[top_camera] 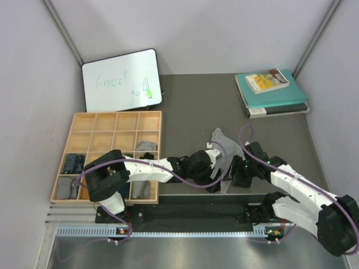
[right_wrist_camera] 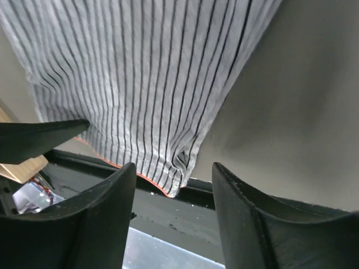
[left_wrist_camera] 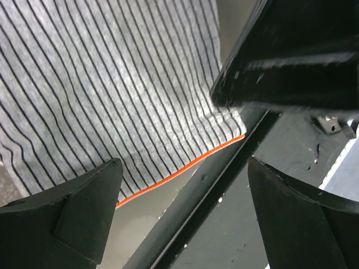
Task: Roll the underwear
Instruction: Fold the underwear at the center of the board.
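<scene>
The finely striped grey-and-white underwear with an orange hem lies spread on the table, its near edge at the front rail. Both grippers hover over that near edge, the left gripper at its left corner and the right gripper at its right corner. In the left wrist view the left gripper stands wide open over bare table and rail, with the underwear just beyond its fingertips. In the right wrist view the right gripper is open, and the underwear's hem corner lies loose just ahead of its fingertips, ungripped.
A wooden compartment tray at the left holds rolled garments. A whiteboard leans at the back left. Teal books lie at the back right. A black rail runs along the near edge, and walls close both sides.
</scene>
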Tool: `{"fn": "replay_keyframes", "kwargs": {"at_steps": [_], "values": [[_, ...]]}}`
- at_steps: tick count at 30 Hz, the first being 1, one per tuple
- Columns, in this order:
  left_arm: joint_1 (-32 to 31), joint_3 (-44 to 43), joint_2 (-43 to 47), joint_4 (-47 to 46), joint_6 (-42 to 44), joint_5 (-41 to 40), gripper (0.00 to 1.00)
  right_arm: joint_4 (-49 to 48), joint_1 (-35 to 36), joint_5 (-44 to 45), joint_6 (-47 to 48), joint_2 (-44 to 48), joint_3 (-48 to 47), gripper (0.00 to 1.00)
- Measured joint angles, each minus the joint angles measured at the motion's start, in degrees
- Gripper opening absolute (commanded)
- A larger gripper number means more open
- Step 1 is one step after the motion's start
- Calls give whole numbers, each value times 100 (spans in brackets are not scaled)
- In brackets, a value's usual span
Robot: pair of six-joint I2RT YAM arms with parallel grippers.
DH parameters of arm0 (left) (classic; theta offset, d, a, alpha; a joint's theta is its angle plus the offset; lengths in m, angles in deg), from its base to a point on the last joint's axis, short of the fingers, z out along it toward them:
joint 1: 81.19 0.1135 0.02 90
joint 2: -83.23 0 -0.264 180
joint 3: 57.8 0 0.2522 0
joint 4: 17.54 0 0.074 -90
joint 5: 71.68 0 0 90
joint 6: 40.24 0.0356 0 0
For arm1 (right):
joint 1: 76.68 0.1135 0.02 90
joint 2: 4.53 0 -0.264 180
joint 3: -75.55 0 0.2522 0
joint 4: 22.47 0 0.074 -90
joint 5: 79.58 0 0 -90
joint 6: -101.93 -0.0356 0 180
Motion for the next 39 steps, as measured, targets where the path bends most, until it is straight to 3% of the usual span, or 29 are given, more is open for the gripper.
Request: {"fn": "replay_keyframes", "kwargs": {"at_steps": [15,20,23,30,36,39], "values": [[0,291,-9,-654,-68,-11,95,-127,824,313,-1132,-26,302,39],[0,411,24,-837,-127,-33,95,-356,894,308,-1331,-79,420,19],[0,505,74,-942,-160,-57,95,-457,984,291,-1425,-131,463,1],[-7,535,203,-811,-214,-216,95,-212,1027,535,-1222,-179,286,0],[-11,538,348,-675,-243,-356,94,625,780,1239,-304,-417,-544,0],[-24,494,332,-684,-238,-361,88,817,503,1373,188,-612,-772,0]]}}
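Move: The near right corner of the striped underwear lies about 3 cm back, 2 cm to the left and 2 cm below the right fingers. The garment's far tip is some 21 cm ahead of this hand and 5 cm left; the table's near edge runs about 5 cm behind it. The left hand's open fingers hover roughly 7 cm to its left. From the left hand, that corner is about 5 cm right, 3 cm back and 4 cm down. The right fingers shut on the underwear's near right corner, just above the hem, having first eased about 4 cm back towards the table's near edge, down and to the left. With the corner pinched, the right hand then turns round and draws it some 5 cm right and forward while rising a little, its wrist tilting roughly 15 degrees. ##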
